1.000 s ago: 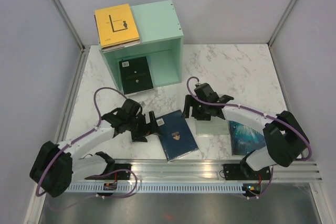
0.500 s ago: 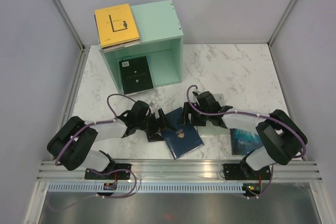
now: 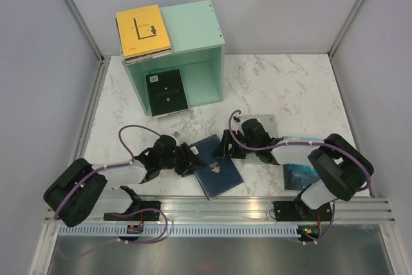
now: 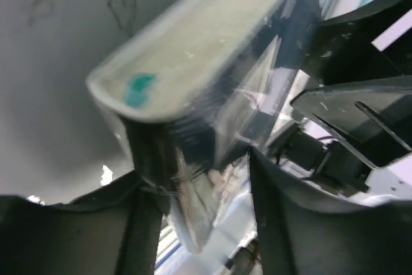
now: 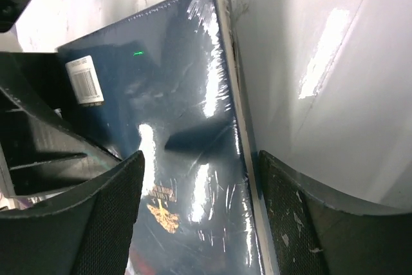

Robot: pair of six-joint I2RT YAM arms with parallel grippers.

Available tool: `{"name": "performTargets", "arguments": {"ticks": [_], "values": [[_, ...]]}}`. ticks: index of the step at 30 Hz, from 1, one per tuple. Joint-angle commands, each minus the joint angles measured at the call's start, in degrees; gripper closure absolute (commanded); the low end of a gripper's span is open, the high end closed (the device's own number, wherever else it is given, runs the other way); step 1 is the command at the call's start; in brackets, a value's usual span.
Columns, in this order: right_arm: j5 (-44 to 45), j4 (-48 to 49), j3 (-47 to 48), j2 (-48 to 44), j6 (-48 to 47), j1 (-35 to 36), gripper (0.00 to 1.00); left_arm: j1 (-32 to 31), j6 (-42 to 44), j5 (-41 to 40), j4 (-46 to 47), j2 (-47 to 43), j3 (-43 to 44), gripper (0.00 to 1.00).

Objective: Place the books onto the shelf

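A dark blue book [image 3: 216, 168] with gold art lies flat near the table's front. My left gripper [image 3: 188, 159] is at its left edge. In the left wrist view the book's wrapped corner [image 4: 193, 62] sits between the jaws [image 4: 196, 172], against one finger with a gap to the other. My right gripper [image 3: 224, 148] stands open over the book's far right edge [image 5: 167, 127], one finger above the cover, the other above the table [image 5: 201, 159]. The mint-green shelf [image 3: 199, 30] stands at the back with a yellow book [image 3: 143, 30] on top and a black book [image 3: 166, 92] in its opening.
A pale mint book [image 3: 265, 134] lies under my right arm. A teal starry book [image 3: 300, 173] lies at the front right. A metal rail [image 3: 219, 207] runs along the near edge. Grey walls close in the marble table [image 3: 290, 88].
Both arms dropped low and closed in on the dark blue book from either side. The left jaws narrowed around its corner. The book shifted slightly.
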Motion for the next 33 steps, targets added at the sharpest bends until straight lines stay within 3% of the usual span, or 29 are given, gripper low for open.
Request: {"name": "performTargets", "arguments": {"ticks": [1, 3, 6, 11, 12, 16, 19, 21, 25, 28, 33], "values": [[-1.1, -13.0, -4.8, 4.6, 0.6, 1.5, 0.24, -0.1, -0.4, -5.4, -2.9, -5.1, 0.1, 0.58], [-2.0, -12.7, -4.7, 4.3, 0.9, 1.5, 0.23, -0.1, -0.3, -5.8, -3.2, -7.0, 0.1, 0.72], [-6.0, -9.5, -5.4, 2.5, 3.1, 1.5, 0.23, 0.1, 0.2, -4.2, -1.8, -10.0, 0.1, 0.85], [-10.5, -3.3, -5.4, -3.1, 8.1, 1.5, 0.21, 0.5, 1.0, -0.9, 2.6, -14.0, 1.5, 0.84], [-10.6, -3.4, -4.5, -4.0, 8.8, 1.5, 0.20, 0.5, 1.3, -0.4, 2.0, -14.3, 2.0, 0.97], [-9.5, -9.7, -0.3, -8.8, 7.3, 1.4, 0.12, 1.2, 5.4, -0.9, -6.6, -16.7, 6.2, 0.98], [-9.3, -13.7, 2.6, -11.2, 6.5, 0.6, 0.02, 3.9, 9.8, -1.2, -18.9, -21.4, 9.9, 0.98], [-10.6, -13.5, 3.1, -12.9, 7.2, 0.4, 0.02, 7.8, 11.0, 0.6, -22.1, -26.2, 10.9, 0.98], [-14.1, -7.0, 1.6, -13.3, 13.0, 0.4, 0.02, 17.3, 12.1, 6.9, -26.9, -32.0, 13.6, 0.98], [-15.9, 0.7, -0.2, -13.2, 17.2, 0.4, 0.02, 20.3, 11.9, 11.6, -27.6, -33.2, 15.9, 0.98], [-16.9, 3.6, 1.7, -12.2, 19.8, 0.4, 0.02, 22.4, 10.4, 14.6, -27.4, -34.5, 19.3, 0.98]]}}
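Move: The navy book lies with its left long edge already between the left hand's open fingers, its middle about 7 cm right of that hand and 2 cm back, roughly 1 cm lower. From the right hand its middle is some 6 cm back and 5 cm left, about 1 cm lower. The black book in the shelf lies about 27 cm ahead and 12 cm left of the left hand, near its height; the grey book lies 8 cm ahead and 24 cm right of the left hand, slightly lower. The left fingers close and pinch the navy book's left edge near the barcode end, then lift it about 15 cm, carrying it left and somewhat forward towards the shelf, with the fingertips tipping up some 20 degrees. The right hand draws back about 4 cm, opens fully, then rises some 9 cm beside the book's right side, rolling its left side up. ##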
